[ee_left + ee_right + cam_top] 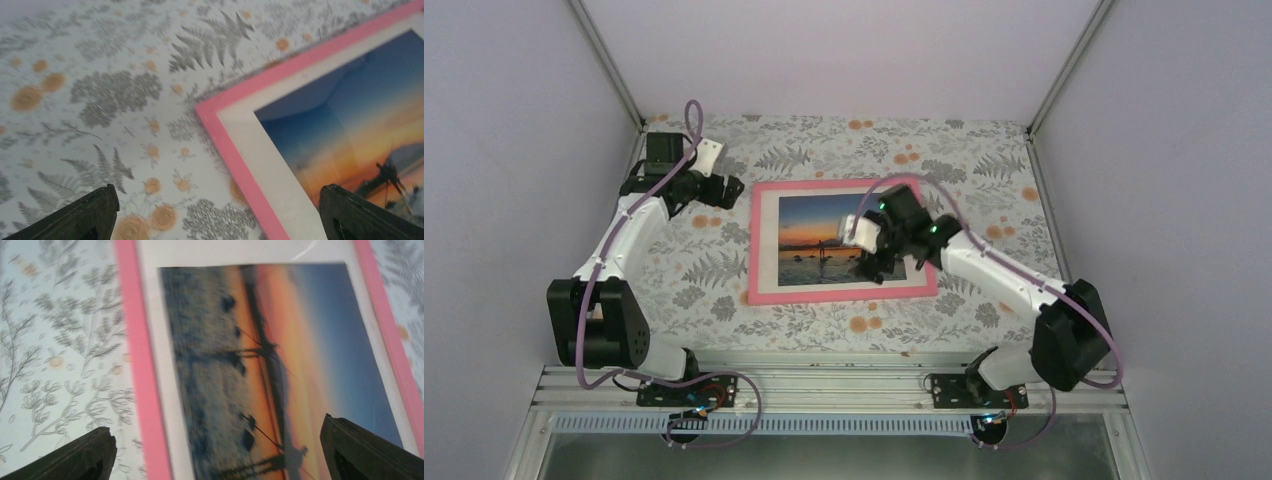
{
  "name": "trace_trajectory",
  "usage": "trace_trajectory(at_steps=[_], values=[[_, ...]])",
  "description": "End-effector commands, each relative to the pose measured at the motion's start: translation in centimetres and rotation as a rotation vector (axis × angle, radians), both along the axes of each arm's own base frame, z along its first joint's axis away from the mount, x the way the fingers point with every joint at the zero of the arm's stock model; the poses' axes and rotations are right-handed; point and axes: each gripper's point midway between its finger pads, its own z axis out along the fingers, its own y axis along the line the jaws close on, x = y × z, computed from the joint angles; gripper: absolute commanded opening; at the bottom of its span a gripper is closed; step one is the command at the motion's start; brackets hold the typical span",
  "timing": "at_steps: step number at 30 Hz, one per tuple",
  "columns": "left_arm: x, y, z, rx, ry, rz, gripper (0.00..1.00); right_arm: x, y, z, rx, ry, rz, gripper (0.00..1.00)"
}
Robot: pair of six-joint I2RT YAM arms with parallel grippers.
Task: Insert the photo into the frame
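Observation:
The pink frame [764, 300] lies flat in the middle of the table. Inside it sits the sunset photo [814, 245], ringed by a white border. My right gripper [884, 262] hovers over the photo's right part, jaws wide apart and empty. In the right wrist view, the photo [260, 365] and the frame's pink edge [142, 390] fill the picture between my dark fingertips [370, 452]. My left gripper [729, 192] is open beside the frame's far-left corner. Its wrist view shows the frame corner [210, 112] and the photo [350, 130], with nothing between its fingertips [85, 215].
A floral-patterned cloth [704, 270] covers the table. Grey walls with metal corner posts [609, 65] close off the left, back and right. A metal rail [824, 385] carrying both arm bases runs along the near edge.

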Motion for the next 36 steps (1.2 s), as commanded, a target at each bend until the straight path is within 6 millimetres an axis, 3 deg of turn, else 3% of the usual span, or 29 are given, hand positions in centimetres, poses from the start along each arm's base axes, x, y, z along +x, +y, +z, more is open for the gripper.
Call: trace_trajectory(at_steps=[1, 7, 12, 18, 23, 27, 32, 36], values=[[-2.5, -1.3, -3.0, -0.004, 0.083, -0.108, 1.0, 1.3, -3.2, 0.6, 0.099, 0.334, -0.145, 1.0], [-3.6, -1.7, -7.3, -0.033, 0.219, -0.136, 1.0, 7.1, -9.1, 0.6, 0.225, 0.575, -0.385, 1.0], [-4.0, -2.2, -10.1, -0.092, 0.326, -0.151, 0.95, 11.6, -15.1, -2.3, 0.279, 0.745, -0.614, 1.0], [-3.5, -1.6, -12.1, -0.163, 0.407, -0.112, 0.93, 15.4, -19.4, -5.1, 0.324, 0.845, -0.791, 0.96], [-3.1, -1.3, -13.7, -0.209, 0.464, -0.11, 0.87, 17.0, -20.2, -8.3, 0.308, 0.915, -0.847, 0.92], [-2.6, -1.4, -14.9, -0.225, 0.493, -0.112, 0.79, 17.2, -20.1, -10.2, 0.31, 0.984, -0.865, 0.8], [-2.2, -1.7, -16.5, -0.256, 0.535, -0.12, 0.67, 16.2, -19.5, -11.3, 0.32, 1.056, -0.86, 0.69], [-1.8, -2.1, -17.2, -0.267, 0.541, -0.13, 0.57, 14.2, -18.7, -12.3, 0.311, 1.118, -0.845, 0.55]])
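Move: The left hand is aimed at the frame's left edge, whose middle lies about 6 cm back, 4 cm right and 19 cm below; the near-flat frame's far left corner is some 9 cm ahead and 5 cm right. The right hand is aimed at the right edge, its middle roughly 11 cm ahead, 18 cm right and 13 cm below, with the far right corner 25 cm ahead and 15 cm right. The photo's centre, already in the frame, lies 10 cm ahead and 3 cm left of that right hand. Swing the empty right gripper about 20 cm right and some 17 cm forward across the photo, sinking mostly in the second half to the frame's right edge, while rolling the wrist clockwise. Lower the left gripper about 17 cm to the left edge, fingers tipping steeper. Start closing both from wide open to a bit over half as they get low. ##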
